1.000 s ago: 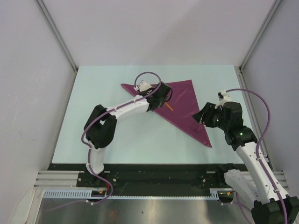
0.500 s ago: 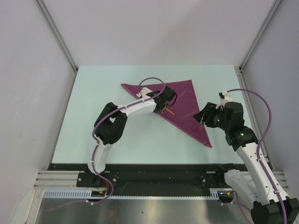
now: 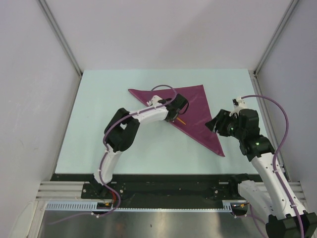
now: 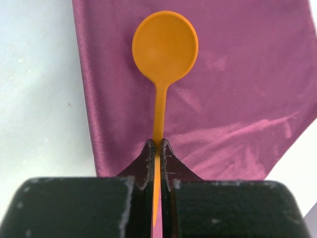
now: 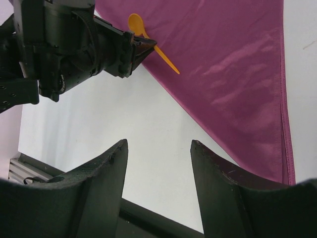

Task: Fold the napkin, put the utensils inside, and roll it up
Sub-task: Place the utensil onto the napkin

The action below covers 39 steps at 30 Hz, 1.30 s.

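The plum napkin (image 3: pixel 195 111) lies on the table folded into a triangle, one long edge running down to the right. My left gripper (image 3: pixel 177 115) sits at that edge, shut on the handle of an orange spoon (image 3: pixel 181 119). In the left wrist view the spoon (image 4: pixel 165 47) points away from the gripper (image 4: pixel 157 144), its bowl over the napkin (image 4: pixel 237 89) just inside the folded edge. Whether the bowl touches the cloth I cannot tell. My right gripper (image 3: pixel 214 124) hangs open and empty beside the napkin's lower right part. In the right wrist view the right gripper (image 5: pixel 158 144) sits above bare table.
The pale table (image 3: pixel 99 124) has white walls on three sides and a black rail along its near edge. The left arm's forearm stretches across the table's middle toward the napkin. In the right wrist view the napkin (image 5: pixel 223 74) fills the upper right, behind the spoon (image 5: pixel 136 22).
The left arm's elbow has swung right and forward, and its gripper has come down toward the napkin's edge with the spoon. The right arm has stayed put.
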{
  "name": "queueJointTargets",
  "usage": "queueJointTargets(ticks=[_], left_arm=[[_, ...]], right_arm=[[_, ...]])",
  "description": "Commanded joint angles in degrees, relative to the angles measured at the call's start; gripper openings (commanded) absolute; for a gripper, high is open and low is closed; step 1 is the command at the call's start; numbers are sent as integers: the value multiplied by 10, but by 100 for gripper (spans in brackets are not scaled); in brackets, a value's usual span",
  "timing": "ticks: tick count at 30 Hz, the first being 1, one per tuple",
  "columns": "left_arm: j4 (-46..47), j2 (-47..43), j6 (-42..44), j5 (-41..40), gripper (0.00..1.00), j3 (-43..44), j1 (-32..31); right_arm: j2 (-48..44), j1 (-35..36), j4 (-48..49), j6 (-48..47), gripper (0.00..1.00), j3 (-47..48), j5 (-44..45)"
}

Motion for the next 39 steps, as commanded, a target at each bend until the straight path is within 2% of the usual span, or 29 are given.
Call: queueJointTargets(ticks=[1, 5, 7, 12, 23, 25, 26, 28, 29, 34, 35, 37, 39], left_arm=[[8, 9, -15, 14, 0, 29, -4], [14, 12, -14, 22, 0, 26, -4], [22, 12, -10, 23, 4, 24, -6], [51, 8, 7, 29, 20, 16, -5], [76, -9, 21, 34, 38, -10, -5], [84, -18, 27, 34, 49, -12, -5], [88, -23, 37, 34, 58, -14, -6], [123, -48, 66, 28, 66, -26, -6], [130, -59, 91, 20, 74, -29, -10], [167, -166, 183, -34, 92, -81, -14], [176, -183, 225, -41, 99, -93, -13], [200, -243, 279, -47, 100, -126, -10], [203, -284, 360, -13, 99, -144, 9]], right_arm=[[-12, -4, -3, -4, 59, 21, -6], [-13, -6, -4, -6, 59, 20, -6], [-13, -6, -4, -6, 59, 22, -6], [-13, -7, -6, -7, 59, 20, -5], [-18, -7, -17, -6, 59, 17, 1], [-18, -7, -20, -4, 59, 17, 1], [-18, -7, -21, -4, 59, 17, 1], [-17, -7, -24, -4, 59, 17, 0], [-17, -7, -28, -4, 59, 18, 1], [-16, -7, -43, -5, 59, 12, 16], [-16, -7, -48, -4, 59, 9, 18], [-6, -8, -47, 2, 59, -8, 21], [6, -8, -45, 10, 60, -22, 26]])
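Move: The orange utensil is already held mid-handle in the left gripper, its bowl about 4 cm ahead and 4 cm left of the fingers. The napkin spot for it is straight below, some 2 cm down. The napkin's folded edge passes roughly 2 cm back and 2 cm left, and its far corner is about 19 cm ahead and 15 cm right. From the right gripper, that spot is some 16 cm ahead, 14 cm left and 18 cm below. Bring the left gripper down the last centimetre so the utensil lies on the napkin alongside the folded edge. Then ease about 2 cm to the right and slightly forward while opening the fingers wide to let go of the handle. Finish by lifting away about 10 cm, quickly, swinging the fingertips some 15 degrees up towards the front, turning a little clockwise and drifting back left. ##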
